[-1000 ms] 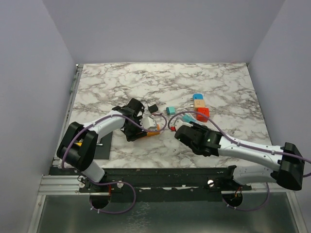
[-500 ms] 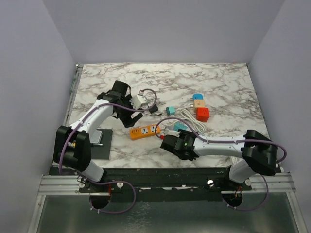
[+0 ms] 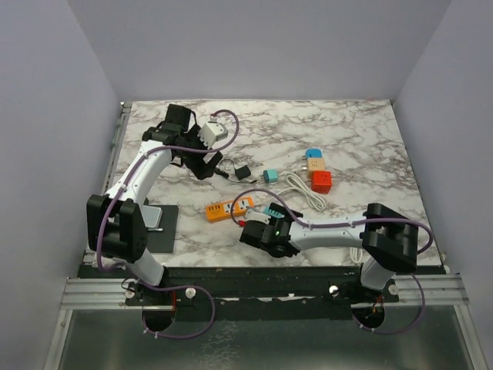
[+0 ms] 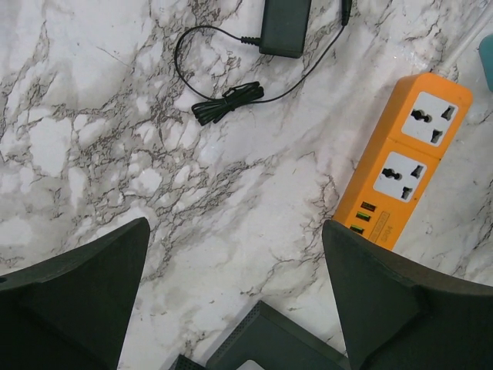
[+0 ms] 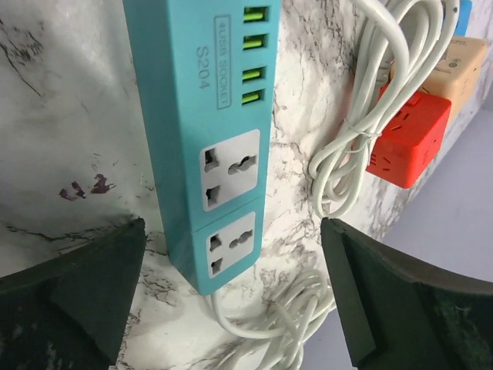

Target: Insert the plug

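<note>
An orange power strip (image 3: 229, 208) lies on the marble near the front; it also shows at the right in the left wrist view (image 4: 404, 166). A black plug adapter (image 3: 243, 171) with a thin coiled cord lies behind it, at the top of the left wrist view (image 4: 285, 23). My left gripper (image 3: 204, 163) hangs open and empty above bare marble (image 4: 235, 223), left of the orange strip. A teal power strip (image 5: 208, 116) lies under my right gripper (image 5: 233, 223), which is open and empty; the arm (image 3: 258, 230) hides most of that strip from above.
A white coiled cable (image 3: 296, 189) runs from the teal strip. Blue (image 3: 313, 154), tan (image 3: 316, 165) and red (image 3: 322, 181) cube sockets stand at the right, and a small teal cube (image 3: 269, 176) in the middle. A black mat (image 3: 158, 227) lies front left.
My left arm has lifted off the orange strip and swung back and left. My right gripper has moved left and nearer, to over the teal strip.
</note>
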Available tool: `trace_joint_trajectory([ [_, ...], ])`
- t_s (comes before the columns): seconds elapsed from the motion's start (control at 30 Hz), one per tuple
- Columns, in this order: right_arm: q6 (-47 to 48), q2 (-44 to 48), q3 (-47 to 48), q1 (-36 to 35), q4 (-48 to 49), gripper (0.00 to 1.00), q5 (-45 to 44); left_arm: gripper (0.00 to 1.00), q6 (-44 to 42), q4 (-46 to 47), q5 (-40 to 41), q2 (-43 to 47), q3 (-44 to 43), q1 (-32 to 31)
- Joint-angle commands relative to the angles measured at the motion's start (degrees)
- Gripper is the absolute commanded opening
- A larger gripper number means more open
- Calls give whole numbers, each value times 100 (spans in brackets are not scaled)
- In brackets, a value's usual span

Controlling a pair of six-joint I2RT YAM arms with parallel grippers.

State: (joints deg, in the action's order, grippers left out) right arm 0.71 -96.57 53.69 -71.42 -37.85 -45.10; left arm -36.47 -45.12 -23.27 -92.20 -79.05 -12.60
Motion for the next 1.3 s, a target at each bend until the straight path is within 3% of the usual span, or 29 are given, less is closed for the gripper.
trace_joint_trajectory([
  [0.0,-699,351,356,-30,-416,100,350,95,21,-181,-324,-115,-299,-3],
  [0.1,-1382,694,699,-20,-918,100,343,96,41,-191,-375,-120,-392,0],
  [0.2,-3151,1074,1228,263,-1802,100,-80,96,72,-190,-433,-108,-476,-1],
  [0.27,-4214,1453,1464,884,-2282,100,175,96,109,-194,-470,-114,-539,-3],
  [0.37,-5129,2020,1488,2661,-2611,100,1453,97,187,-219,-503,-130,-651,-13],
  [0.47,-5352,2398,1064,4263,-2575,100,2505,98,197,-268,-501,-117,-729,-9],
  [0.63,-5542,2661,625,5549,-2683,100,2686,99,166,-278,-530,-16,-615,-13],
  [0.97,-6073,2548,-74,6745,-2512,100,2330,99,-118,-278,-416,-19,-416,-105],
  [1.1,-6447,2439,-478,6987,-1920,99,2253,99,-202,-277,-307,-36,-351,-155],
  [1.27,-6572,1507,-557,7316,-1460,95,2255,99,-206,-277,-241,-3,-280,-158],
])
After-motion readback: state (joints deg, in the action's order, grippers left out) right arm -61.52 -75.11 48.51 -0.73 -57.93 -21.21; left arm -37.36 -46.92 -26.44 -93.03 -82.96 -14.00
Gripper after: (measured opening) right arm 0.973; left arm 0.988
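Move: Over the teal strip, the right hand has its open fingers still astride it, the strip's middle about 2 cm ahead, 2 cm left and 2 cm below. Its white plug, hidden under the arm, lies some 23 cm right and 1 cm back, with the cable coil 18 cm right and 5 cm back. The red adapter is 12 cm ahead, 9 cm right. From the left hand the plug is roughly 38 cm right, 16 cm back and 13 cm below. Rising clear of the teal strip with fingers wide open, the right hand arcs up about 12 cm, then sweeps some 23 cm right, bulging forward and coming back, and sinks over the white plug and coil. The wrist swings clockwise well over 100 degrees, bringing the fingers to point nearly straight down. The open, empty left hand rises 3 cm, then eases partly down. ##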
